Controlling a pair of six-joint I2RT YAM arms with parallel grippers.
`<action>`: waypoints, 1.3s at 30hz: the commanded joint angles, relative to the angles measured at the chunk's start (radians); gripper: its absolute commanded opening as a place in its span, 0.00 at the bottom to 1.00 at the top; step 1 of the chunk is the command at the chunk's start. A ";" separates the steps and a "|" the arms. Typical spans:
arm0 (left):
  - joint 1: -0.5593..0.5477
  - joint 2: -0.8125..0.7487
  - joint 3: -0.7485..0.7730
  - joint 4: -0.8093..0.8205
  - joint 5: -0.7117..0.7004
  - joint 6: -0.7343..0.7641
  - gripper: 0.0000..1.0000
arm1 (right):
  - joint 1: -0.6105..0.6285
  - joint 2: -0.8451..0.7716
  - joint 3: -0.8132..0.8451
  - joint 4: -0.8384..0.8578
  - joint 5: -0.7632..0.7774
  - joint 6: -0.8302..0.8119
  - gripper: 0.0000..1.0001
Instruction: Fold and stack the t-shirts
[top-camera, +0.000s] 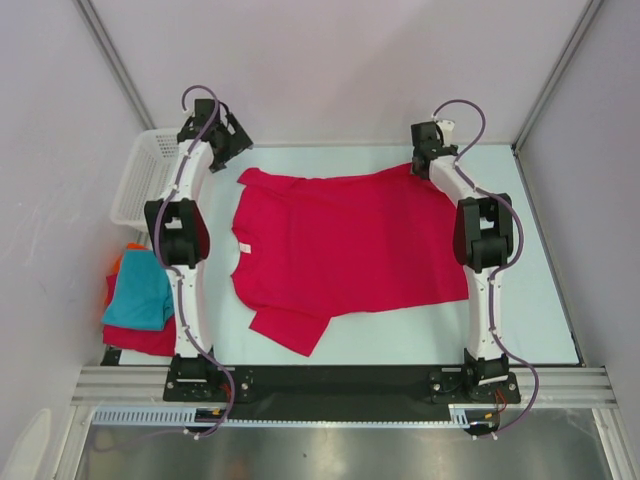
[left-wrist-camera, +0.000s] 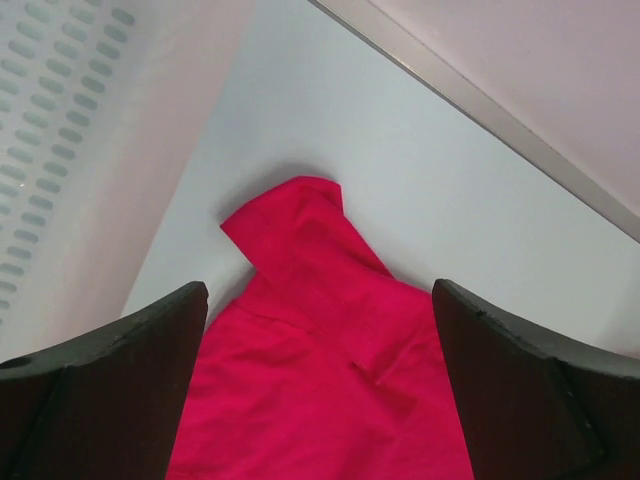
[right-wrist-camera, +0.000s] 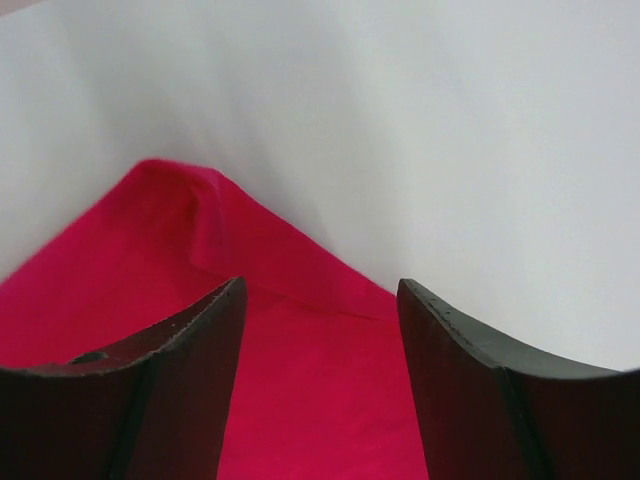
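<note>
A large crimson-red t-shirt (top-camera: 340, 245) lies spread flat on the white table, its collar toward the left arm. My left gripper (top-camera: 236, 152) hovers over its far-left corner; in the left wrist view the jaws (left-wrist-camera: 320, 288) stand wide open above the rumpled corner of the shirt (left-wrist-camera: 320, 370), gripping nothing. At the far-right corner my right gripper (top-camera: 428, 160) is also open, with the red cloth (right-wrist-camera: 300, 400) lying between and below its fingers (right-wrist-camera: 321, 284). Left of the table sits a stack of folded t-shirts: teal (top-camera: 140, 290) on top of red (top-camera: 140, 338), with orange (top-camera: 122, 258) peeking out behind.
A white plastic mesh basket (top-camera: 140, 180) stands at the far left, beside the left arm. Pale walls and metal frame posts close in the table on three sides. A black strip with the arm bases runs along the near edge.
</note>
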 joint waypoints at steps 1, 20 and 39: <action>0.006 -0.060 0.006 0.031 -0.006 0.037 0.99 | 0.006 -0.052 0.013 0.000 0.021 0.001 0.67; -0.109 -0.712 -0.981 0.176 0.117 0.006 1.00 | 0.072 -0.473 -0.544 0.012 -0.059 0.102 0.67; -0.339 -1.570 -1.675 0.076 0.017 -0.208 0.99 | 0.051 -0.862 -0.973 -0.031 -0.202 0.141 0.68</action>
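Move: The red t-shirt lies spread on the table. Its near left shoulder is about 40 cm back, 6 cm right and 11 cm below the left hand; its label is some 25 cm back, 1 cm right, its near sleeve 49 back, 17 right, and the white basket 27 cm left, 4 back. For the right hand, the shirt's near right corner is roughly 35 cm back, 12 right and 7 below; its far right corner lies just ahead, about 3 cm. Over the spread red t-shirt, its far corners already let go, both empty hands draw back towards its near edge with fingers still open. The left travels about 38 cm back and drifts right, turning some 15 degrees clockwise, to come over the near left shoulder; the right goes about 23 cm straight back above the cloth, low and slowing by the end, its fingers tipping a little further down. ##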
